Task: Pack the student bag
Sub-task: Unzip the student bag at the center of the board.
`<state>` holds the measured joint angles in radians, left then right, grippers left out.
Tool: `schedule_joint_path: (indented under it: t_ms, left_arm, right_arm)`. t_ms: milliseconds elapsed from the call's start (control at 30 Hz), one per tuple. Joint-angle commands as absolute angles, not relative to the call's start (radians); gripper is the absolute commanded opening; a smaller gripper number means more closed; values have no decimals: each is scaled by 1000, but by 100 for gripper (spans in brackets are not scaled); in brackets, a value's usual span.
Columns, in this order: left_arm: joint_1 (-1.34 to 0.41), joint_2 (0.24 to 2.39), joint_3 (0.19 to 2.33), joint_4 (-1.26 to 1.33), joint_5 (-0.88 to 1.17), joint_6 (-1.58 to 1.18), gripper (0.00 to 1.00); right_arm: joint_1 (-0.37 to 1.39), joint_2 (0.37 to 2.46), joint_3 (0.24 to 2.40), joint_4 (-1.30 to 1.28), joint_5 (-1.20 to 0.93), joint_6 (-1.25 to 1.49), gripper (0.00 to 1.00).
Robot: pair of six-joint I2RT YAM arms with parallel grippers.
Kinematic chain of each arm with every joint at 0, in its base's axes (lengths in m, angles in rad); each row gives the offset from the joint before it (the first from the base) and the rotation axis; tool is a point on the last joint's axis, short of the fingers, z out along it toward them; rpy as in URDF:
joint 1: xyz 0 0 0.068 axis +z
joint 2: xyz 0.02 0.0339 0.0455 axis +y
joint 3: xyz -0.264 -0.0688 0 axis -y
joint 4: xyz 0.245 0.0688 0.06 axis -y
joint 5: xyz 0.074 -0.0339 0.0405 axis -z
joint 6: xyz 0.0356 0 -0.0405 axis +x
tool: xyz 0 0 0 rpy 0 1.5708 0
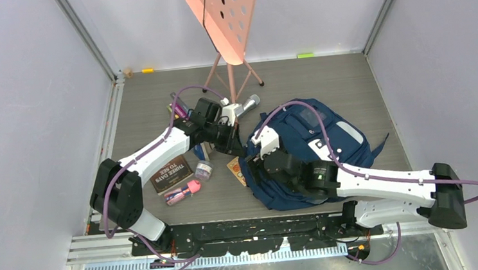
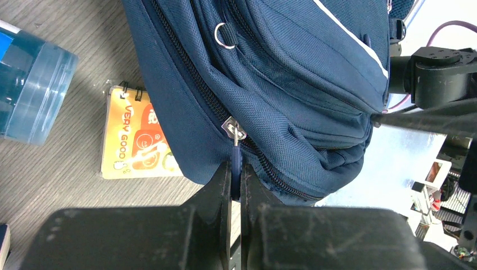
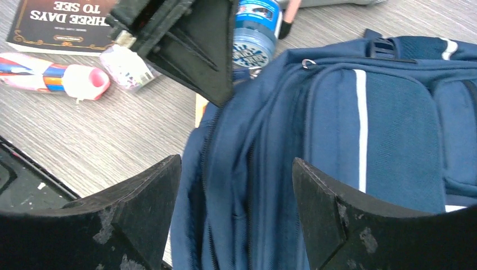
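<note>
The student bag [image 1: 317,138], a navy backpack with a white stripe, lies on its back right of the table's middle. My left gripper [image 2: 236,169] is shut on the blue pull tab [image 2: 236,153] of a zipper on the bag's side edge. Seen from above, that gripper [image 1: 237,149] is at the bag's left edge. My right gripper [image 3: 236,185] stands open over the bag's [image 3: 337,140] near-left folds, with cloth below its fingers and nothing pinched. The zipper track [image 2: 191,73] runs closed along the side.
Left of the bag lie a brown book [image 1: 170,174], a pink-capped tube [image 1: 183,192], a small jar [image 1: 204,170] and an orange notebook [image 2: 135,135] partly under the bag. A blue bottle [image 2: 31,95] and a microphone [image 1: 247,103] are nearby. A music stand [image 1: 224,20] is behind.
</note>
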<state>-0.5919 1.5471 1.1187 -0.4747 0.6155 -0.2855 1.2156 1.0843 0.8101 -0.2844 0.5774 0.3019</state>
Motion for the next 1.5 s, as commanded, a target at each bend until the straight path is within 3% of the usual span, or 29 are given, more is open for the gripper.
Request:
schedule_joint_path:
  t_ms: [0, 233, 500, 1100, 1167, 1200, 1333, 1467]
  left_arm:
    - [-597, 1535, 1132, -406, 678, -295, 0]
    - [-595, 1531, 1129, -405, 678, -293, 0]
    - [-597, 1522, 1126, -400, 682, -288, 0]
    - [-598, 1500, 1122, -396, 677, -278, 0]
    - [-598, 1496, 1120, -396, 670, -277, 0]
    - [-597, 1496, 1120, -399, 668, -275, 0]
    - [-598, 1492, 1125, -421, 614, -263, 0]
    - [-598, 1496, 1139, -475, 500, -235, 0]
  right_arm:
    - [1233, 1129, 836, -166, 568, 333, 76]
    - [1233, 1182, 816, -169, 713, 368, 70]
    - [1232, 1190, 787, -194, 875, 395, 50]
    - [1212, 1304, 781, -186, 804, 415, 48]
    - [1209, 1313, 786, -184, 818, 418, 38]
    - [1209, 1312, 788, -188, 836, 421, 26]
    - [1209, 1268, 807, -238, 887, 426, 3]
    - [1209, 1157, 818, -298, 987, 389, 0]
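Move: The fold of bag fabric beside the zipper lies about 3 cm ahead of the open right hand, 1 cm to its right and 6 cm below; from the left hand, that fold is some 6 cm right, 2 cm back and 2 cm lower. The zipper pull's slider is roughly 5 cm ahead and 3 cm left of the right hand, 5 cm down. The orange notebook lies about 5 cm left, level with it, and the blue jar 8 cm ahead and 8 cm left. The bag's fabric fold next to the zipper is pinched by the right hand. That hand edges left and down, swings forward and back to the right while turning some 15 degrees clockwise, sinks to about 5 cm below its start, shuts on the fold and begins to rise slightly. The left hand stays almost still, keeping its grip on the zipper pull. ##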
